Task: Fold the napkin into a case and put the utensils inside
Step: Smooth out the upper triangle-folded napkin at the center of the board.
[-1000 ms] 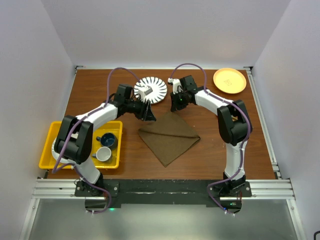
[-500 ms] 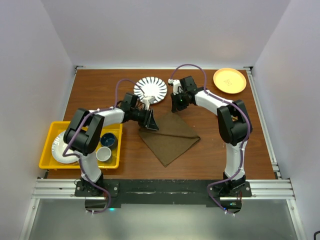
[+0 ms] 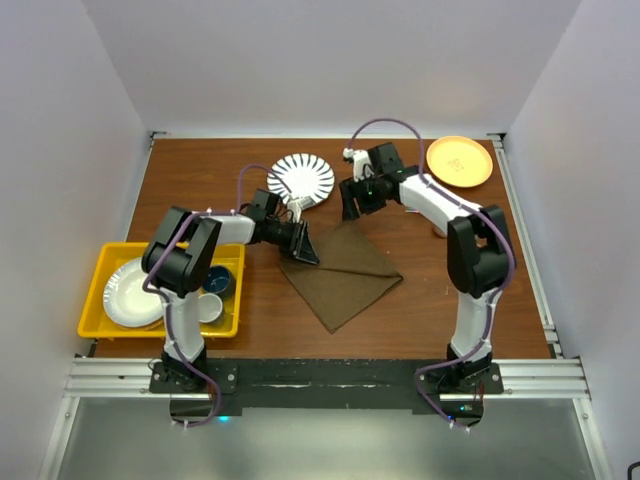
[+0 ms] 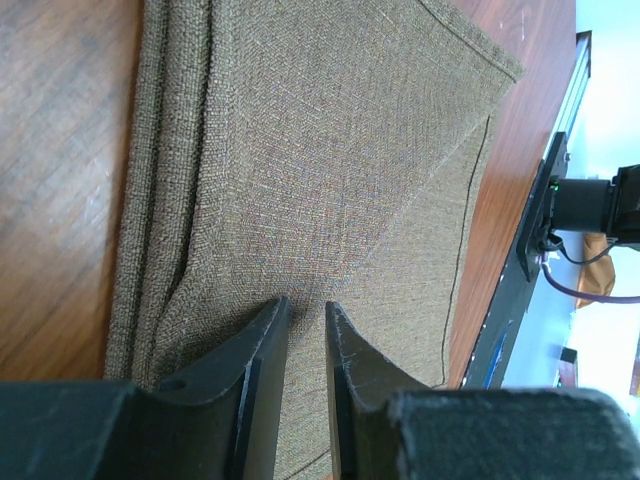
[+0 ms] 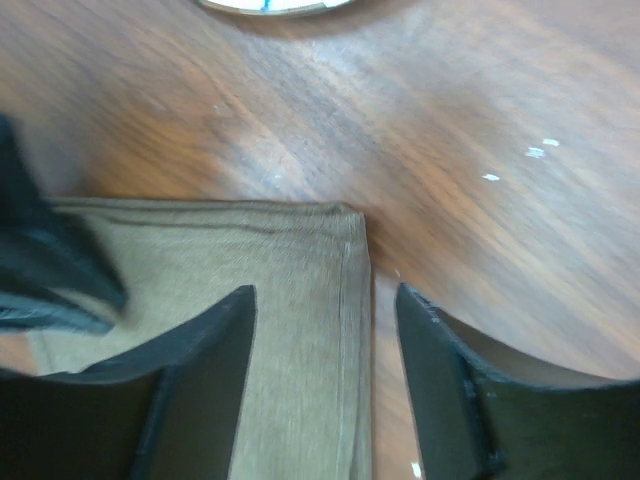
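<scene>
The olive-brown napkin (image 3: 345, 275) lies folded on the table, with a diagonal crease across it. My left gripper (image 3: 308, 250) is at its left corner. In the left wrist view its jaws (image 4: 305, 303) are drawn close, and the napkin (image 4: 330, 150) puckers up between their tips. My right gripper (image 3: 350, 210) hangs over the napkin's far corner. In the right wrist view it (image 5: 325, 290) stands open astride the hemmed corner of the napkin (image 5: 290, 270) and holds nothing. I cannot make out the utensils clearly.
A striped plate (image 3: 302, 175) sits just beyond the napkin, between both grippers. An orange plate (image 3: 459, 161) is at the far right. A yellow tray (image 3: 100, 262) at the left holds a white plate (image 3: 130, 293), a blue cup (image 3: 215, 283) and a white cup (image 3: 208, 307).
My right gripper has opened and let go of the napkin's far corner, lifting slightly away. My left gripper has come down to the left corner and closed in on the cloth.
</scene>
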Tool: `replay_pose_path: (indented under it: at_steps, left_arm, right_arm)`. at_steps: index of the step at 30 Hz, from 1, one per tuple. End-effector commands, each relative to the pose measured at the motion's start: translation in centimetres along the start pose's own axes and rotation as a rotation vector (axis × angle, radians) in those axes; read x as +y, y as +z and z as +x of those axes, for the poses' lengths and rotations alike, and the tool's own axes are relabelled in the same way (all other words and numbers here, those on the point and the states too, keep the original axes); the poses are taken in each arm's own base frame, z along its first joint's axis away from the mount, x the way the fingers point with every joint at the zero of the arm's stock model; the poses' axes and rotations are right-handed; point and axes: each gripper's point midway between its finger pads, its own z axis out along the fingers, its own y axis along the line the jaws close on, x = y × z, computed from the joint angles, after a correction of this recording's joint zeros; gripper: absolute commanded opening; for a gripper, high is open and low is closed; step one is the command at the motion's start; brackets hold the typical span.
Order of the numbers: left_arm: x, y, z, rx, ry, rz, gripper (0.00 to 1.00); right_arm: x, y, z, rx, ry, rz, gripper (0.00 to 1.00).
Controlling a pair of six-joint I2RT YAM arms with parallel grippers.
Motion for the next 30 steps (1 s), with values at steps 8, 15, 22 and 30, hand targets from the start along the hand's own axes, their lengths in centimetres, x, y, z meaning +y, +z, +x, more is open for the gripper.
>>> replay_pose_path:
  at_steps: [8, 15, 22, 30]
  left_arm:
    - [3.1, 2.0, -3.5, -0.060, -0.005, -0.070, 0.27]
    - [-3.5, -0.8, -6.9, -0.150, 0.164, 0.089, 0.43]
    - [-10.1, -5.1, -8.9, -0.247, 0.258, 0.173, 0.83]
    - [-10.2, -3.3, -7.8, -0.286, 0.020, 0.296, 0.91]
  right_arm:
    - [2.4, -9.7, -2.9, -0.134, 0.090, -0.171, 0.82]
    - [3.8, -11.9, -2.2, -0.176, 0.187, -0.302, 0.98]
    - [7.2, -12.9, -0.8, -0.195, 0.330, -0.487, 0.98]
    - [8.2, -8.7, 2.7, -0.131, 0.476, -0.570, 0.98]
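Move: The napkin's upper folded triangle has its middle about 9 cm to the right of the left hand and 1 cm ahead, some 2 cm lower. The striped plate is roughly 20 cm ahead of the left hand and 2 cm to its left. From the right hand that same triangle's middle lies about 9 cm back, straight in line and 5 cm below; the triangle's top corner sits 1 cm left of the right hand, 5 cm beneath it. The napkin's left part is still touched by the left fingertips, which slide about 3.5 cm forward and a little right over it, part-open, then open wide as the hand lifts off steeply, nearly 15 cm. Already clear of the top corner, the right hand rises about 10 cm, spreads its fingers fully, then draws back 10 cm over the triangle, swinging its fingers towards level by some 30 degrees. ##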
